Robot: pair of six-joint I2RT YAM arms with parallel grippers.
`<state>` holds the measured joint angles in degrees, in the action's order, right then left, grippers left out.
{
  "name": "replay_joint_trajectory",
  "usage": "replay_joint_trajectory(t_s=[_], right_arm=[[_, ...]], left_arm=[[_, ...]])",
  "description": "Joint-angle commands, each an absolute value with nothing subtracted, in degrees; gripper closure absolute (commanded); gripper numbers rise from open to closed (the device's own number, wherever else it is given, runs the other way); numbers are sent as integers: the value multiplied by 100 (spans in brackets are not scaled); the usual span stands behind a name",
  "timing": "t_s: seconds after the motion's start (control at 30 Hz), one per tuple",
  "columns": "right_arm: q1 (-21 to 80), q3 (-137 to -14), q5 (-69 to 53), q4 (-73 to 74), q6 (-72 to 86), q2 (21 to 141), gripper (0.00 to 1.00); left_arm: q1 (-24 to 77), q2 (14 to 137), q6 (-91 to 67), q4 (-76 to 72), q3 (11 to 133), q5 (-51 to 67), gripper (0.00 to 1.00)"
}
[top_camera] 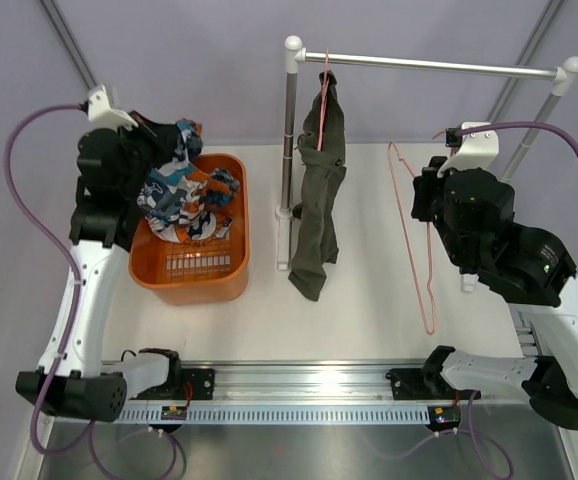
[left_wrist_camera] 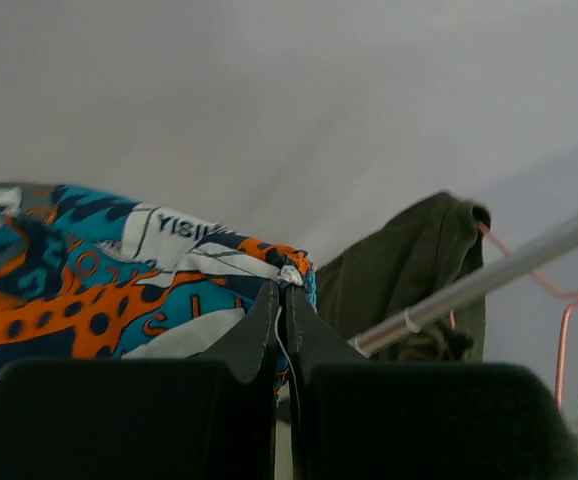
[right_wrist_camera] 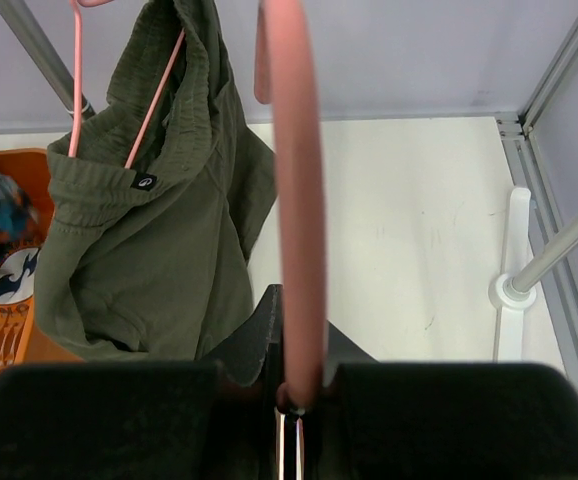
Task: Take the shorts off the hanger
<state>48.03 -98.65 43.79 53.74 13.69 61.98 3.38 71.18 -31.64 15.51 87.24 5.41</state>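
The printed blue, orange and white shorts hang from my left gripper over the orange basket, and their lower part lies inside it. In the left wrist view the gripper is shut on an edge of this cloth. The olive-green shorts hang on a pink hanger at the left end of the rail. They also show in the right wrist view. My right gripper is shut on a second, bare pink hanger, held right of the olive shorts.
The rail stands on two white-footed posts, one beside the basket and one at the right. The right post's foot is close to my right arm. The rail crosses the left wrist view.
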Motion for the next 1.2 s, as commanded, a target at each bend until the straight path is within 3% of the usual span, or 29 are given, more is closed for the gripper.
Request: replay_joint_trajectory(t_s=[0.0, 0.17, 0.3, 0.7, 0.9, 1.03, 1.13, 1.17], right_arm=[[4746, -9896, 4289, 5019, 1318, 6143, 100], [4737, -9914, 4228, 4992, 1257, 6249, 100], [4597, -9949, 4061, 4931, 1196, 6345, 100], [3148, -9905, 2454, 4685, 1160, 6732, 100], [2760, -10081, 2127, 4667, 1072, 6908, 100], [2304, -10178, 1662, 4562, 1125, 7119, 100], [1899, -10265, 1249, 4421, 1151, 7294, 100], [1751, -10318, 1109, 4325, 1151, 7338, 100]], left_arm=[[1051, 5917, -2945, 923, 7667, -551, 100], [1239, 5002, -3506, 1019, 5902, -1326, 100], [1239, 4886, -3945, 1458, 5231, -1731, 100], [1204, 6055, -4912, 1055, 4035, -660, 99], [1204, 5679, -4905, 1054, 3691, -633, 96], [1204, 5116, -4843, 1371, 3683, -546, 88], [1213, 4791, -4738, 1590, 3586, -317, 51], [1213, 4703, -4685, 1687, 3586, -290, 32]])
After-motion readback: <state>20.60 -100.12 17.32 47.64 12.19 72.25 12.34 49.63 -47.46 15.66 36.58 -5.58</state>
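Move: The shut left fingers hold the patterned shorts high over the far half of the orange basket, whose middle is about 5 cm back, 1 cm left and 38 cm below them. The rack's left foot stands 1 cm ahead, 18 cm right and 45 cm down; the green shorts hang about 5 cm back, 26 cm right and 10 cm lower. From the right hand, which holds the bare hanger, the rack's rod is some 16 cm ahead, level sideways and 22 cm up, the basket 10 cm ahead, 45 cm left and 37 cm down. Still pinching the patterned shorts, the left hand lowers them into the orange basket, first drawing back about 8 cm and then dropping nearly straight, some 33 cm in all, as its fingers tip downward. It then rises a few centimetres while its fingers open about halfway around the gathered cloth. The right hand keeps its grip on the bare hanger and carries it forward about 9 cm, sinking slightly, towards the rack. ##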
